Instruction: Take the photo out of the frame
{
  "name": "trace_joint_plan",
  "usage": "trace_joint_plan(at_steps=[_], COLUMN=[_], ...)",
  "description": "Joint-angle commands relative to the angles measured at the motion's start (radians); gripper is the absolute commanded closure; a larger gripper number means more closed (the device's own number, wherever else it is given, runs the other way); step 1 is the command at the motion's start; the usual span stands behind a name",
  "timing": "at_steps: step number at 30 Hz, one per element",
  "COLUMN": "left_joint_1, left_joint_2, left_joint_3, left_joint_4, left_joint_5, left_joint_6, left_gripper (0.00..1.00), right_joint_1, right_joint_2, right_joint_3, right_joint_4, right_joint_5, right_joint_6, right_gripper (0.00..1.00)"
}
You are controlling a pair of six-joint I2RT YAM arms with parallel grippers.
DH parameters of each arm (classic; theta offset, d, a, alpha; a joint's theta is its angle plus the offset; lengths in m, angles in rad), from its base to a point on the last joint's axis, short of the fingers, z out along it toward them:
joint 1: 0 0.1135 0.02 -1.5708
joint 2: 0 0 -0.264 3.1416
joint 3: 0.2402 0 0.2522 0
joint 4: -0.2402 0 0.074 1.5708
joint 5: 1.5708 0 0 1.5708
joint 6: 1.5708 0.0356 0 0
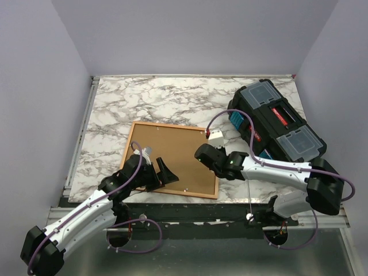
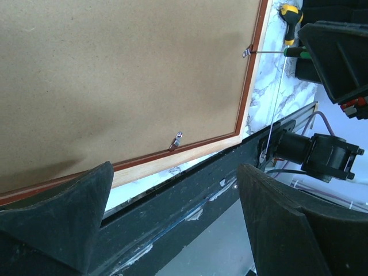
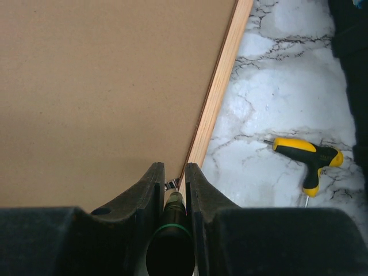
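The frame lies face down on the marble table, its brown back board up inside the orange-red rim. The photo is hidden beneath the board. My right gripper is shut on a black screwdriver with a green ring. The screwdriver's tip touches a small metal clip on the frame's right edge. My left gripper stands open over the frame's near edge, close to another clip, with nothing between its fingers. In the top view the left gripper is at the near left part of the frame and the right gripper is at its right edge.
A black toolbox with blue latches stands at the right rear of the table. A yellow and black screwdriver lies on the marble between the frame and the toolbox. The dark table rail runs just below the frame's near edge.
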State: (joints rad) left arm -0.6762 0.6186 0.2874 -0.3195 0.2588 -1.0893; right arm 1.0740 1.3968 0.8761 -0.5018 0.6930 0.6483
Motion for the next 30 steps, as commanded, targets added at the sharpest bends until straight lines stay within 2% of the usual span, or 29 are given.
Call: trace_joint_plan(at_steps=[1, 6, 12, 15, 18, 20, 25, 26, 30], left_joint_1=[-0.003, -0.005, -0.005, -0.007, -0.01, -0.012, -0.03, -0.047, -0.112], left_joint_2=[-0.011, -0.02, -0.005, -0.012, -0.04, -0.048, 0.031, 0.039, 0.094], left_joint_3=[-0.01, -0.015, -0.039, -0.033, -0.028, -0.028, 0.005, 0.032, 0.166], left_joint_4=[-0.012, 0.002, 0.049, 0.048, 0.078, 0.145, 0.474, 0.48, 0.29], left_joint_5=[-0.001, 0.012, 0.039, 0.049, 0.066, 0.1, 0.276, 0.274, 0.184], left_joint_6=[-0.006, -0.003, -0.012, -0.009, 0.009, 0.02, 0.1, 0.156, 0.37], left_gripper=[0.09, 0.09, 0.09, 0.09, 0.09, 0.09, 0.12, 0.12, 0.1], right_joint_1=[-0.007, -0.008, -0.007, -0.008, -0.008, -0.008, -0.034, -0.039, -0.049], right_joint_2=[0.008, -0.105, -0.184, -0.202, -0.211, -0.238, -0.284, -0.277, -0.313], right_joint_3=[0.001, -0.09, -0.25, -0.227, -0.138, -0.086, -0.077, -0.069, -0.086], right_joint_4=[0.113, 0.256, 0.533, 0.51, 0.296, 0.17, 0.172, 0.151, 0.143], right_joint_5=[-0.012, -0.004, 0.051, 0.051, 0.008, -0.064, -0.491, -0.546, -0.68], right_joint_6=[-0.056, -0.085, -0.237, -0.247, -0.137, -0.061, -0.036, -0.015, 0.077], right_gripper=[0.99, 0.99, 0.99, 0.99, 0.99, 0.99, 1.0, 0.99, 0.99])
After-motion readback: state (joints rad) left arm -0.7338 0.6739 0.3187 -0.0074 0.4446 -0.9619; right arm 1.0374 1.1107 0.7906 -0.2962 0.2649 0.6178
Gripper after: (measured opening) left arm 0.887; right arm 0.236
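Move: My right hand holds the green screwdriver, its tip already at the metal tab on the frame's right edge, about 4 cm ahead, 1 cm left and 5 cm below. The near-edge tab lies about 8 cm back and 15 cm left of that hand; the yellow T-handle tool about 5 cm ahead and 11 cm right. From my empty left hand, the near-edge tab is roughly 3 cm ahead, 6 cm right and 6 cm below. With the screwdriver tip at the right-edge tab, I lever gently upward, rising about 2 cm while my right hand tips up some 10 degrees. Then I lift the tip off and swing up, left and back over the backing board towards the near-edge tab, rolling my left side up, grip kept. Late on, my open left hand rises about 6 cm and shifts right, turning clockwise. ##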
